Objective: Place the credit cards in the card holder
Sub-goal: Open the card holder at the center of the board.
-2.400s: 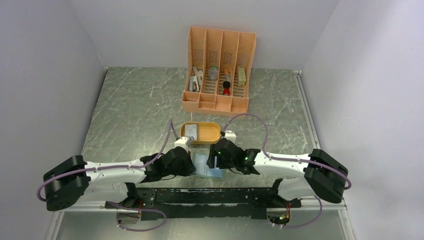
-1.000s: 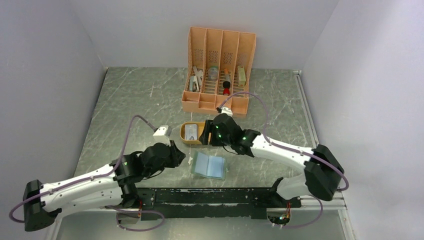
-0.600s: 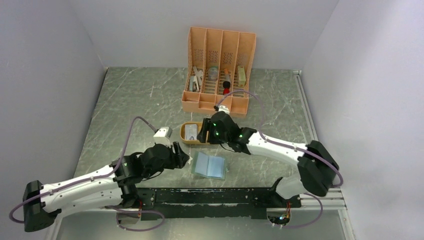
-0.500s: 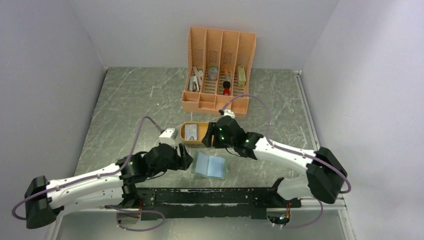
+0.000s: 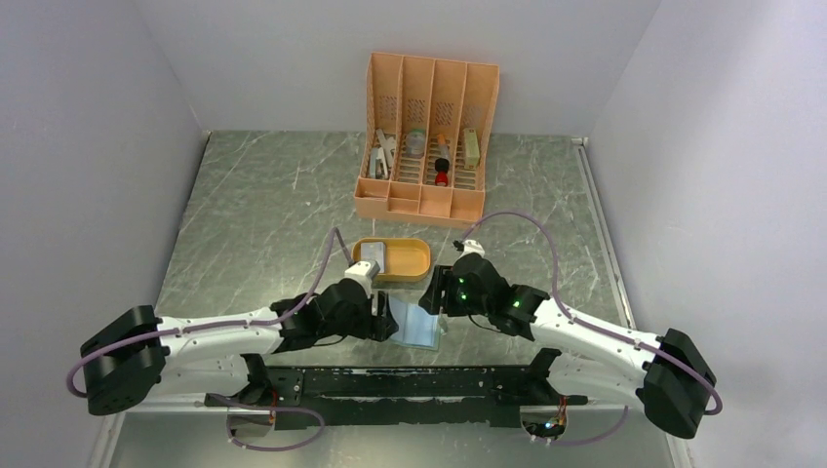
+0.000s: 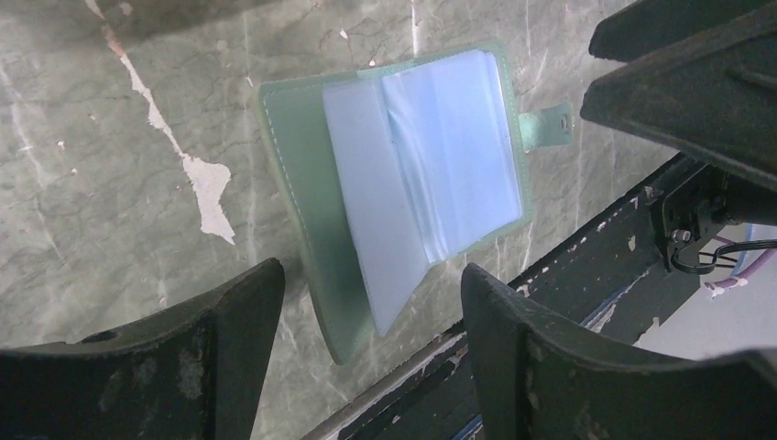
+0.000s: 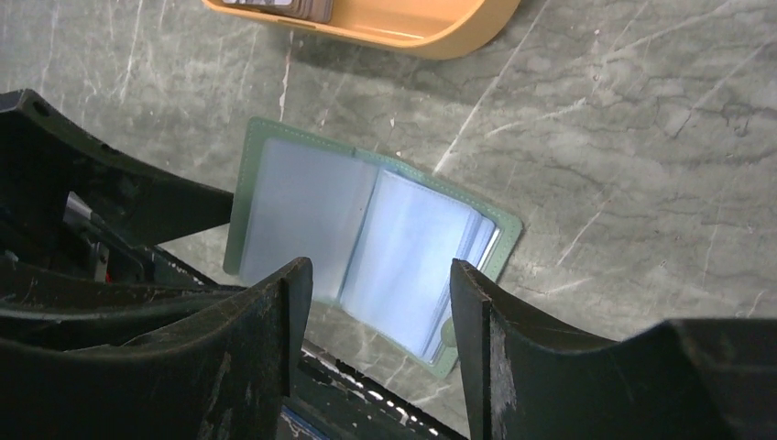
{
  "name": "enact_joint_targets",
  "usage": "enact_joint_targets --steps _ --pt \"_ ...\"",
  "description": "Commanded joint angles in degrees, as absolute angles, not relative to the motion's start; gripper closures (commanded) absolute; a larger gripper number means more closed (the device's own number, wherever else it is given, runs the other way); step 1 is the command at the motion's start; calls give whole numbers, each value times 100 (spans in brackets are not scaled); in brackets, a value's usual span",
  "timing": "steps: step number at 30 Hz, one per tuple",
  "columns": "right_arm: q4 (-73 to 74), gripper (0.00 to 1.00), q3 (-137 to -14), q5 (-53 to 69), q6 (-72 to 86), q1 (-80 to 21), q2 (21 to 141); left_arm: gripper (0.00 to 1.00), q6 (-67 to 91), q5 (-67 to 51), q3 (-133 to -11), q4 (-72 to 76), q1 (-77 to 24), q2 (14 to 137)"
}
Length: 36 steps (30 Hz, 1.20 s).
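The card holder lies open and flat near the table's front edge, grey-green with clear pockets facing up. The credit cards rest in the left end of the orange oval tray, just behind the holder; only their edge shows in the right wrist view. My left gripper hovers open at the holder's left side, empty. My right gripper hovers open over the holder's right half, also empty.
A tall orange slotted organizer with small items stands at the back. The black base rail runs just in front of the holder. The two grippers sit close together, the right one filling the left wrist view's corner.
The left arm swung right to the holder's left edge and its jaws opened. The right arm drew back from the tray to above the holder. The holder has not moved.
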State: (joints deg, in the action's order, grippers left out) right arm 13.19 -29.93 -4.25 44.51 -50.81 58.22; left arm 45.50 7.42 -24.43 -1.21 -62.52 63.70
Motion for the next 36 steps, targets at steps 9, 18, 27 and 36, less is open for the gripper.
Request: enact_joint_targets --steps 9,18,27,36 --pt "1215 41 -2980 -119 4448 -5098 5852 48 4803 472 -2131 911 -5970 6783" --pt "1312 42 -3094 -149 4437 -5098 5820 84 4995 572 -1993 1007 -5959 6723" --pt "1264 43 -3153 -166 4490 -5098 5818 95 5670 890 -1651 544 -5968 5678" --pt "1011 44 -3207 -152 4588 -5098 5986 95 6766 1343 -1131 465 -5993 5022"
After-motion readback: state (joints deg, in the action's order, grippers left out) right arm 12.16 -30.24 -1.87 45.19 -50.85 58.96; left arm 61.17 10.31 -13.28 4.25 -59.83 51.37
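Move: The open card holder's middle lies about 6 cm to the right of the left hand, 2 cm ahead and 4 cm lower; the left cover's outer edge is almost under its open fingers, some 2 cm ahead and 3 cm down. The yellow tray stands about 16 cm straight ahead of the left hand, 3 cm below it, its card pack 3 cm to the left. From the right hand the card holder's middle is roughly 4 cm left, 1 cm back and 6 cm below. Lower the left gripper about 2 cm, edging slightly forward, and shut its fingers on the card holder's left cover edge, towards the robot's end of that edge. Keep the pinch, raise it back up about as far and carry the edge some 2.5 cm left, turning the wrist roughly 15 degrees counter-clockwise and letting its left side dip. ##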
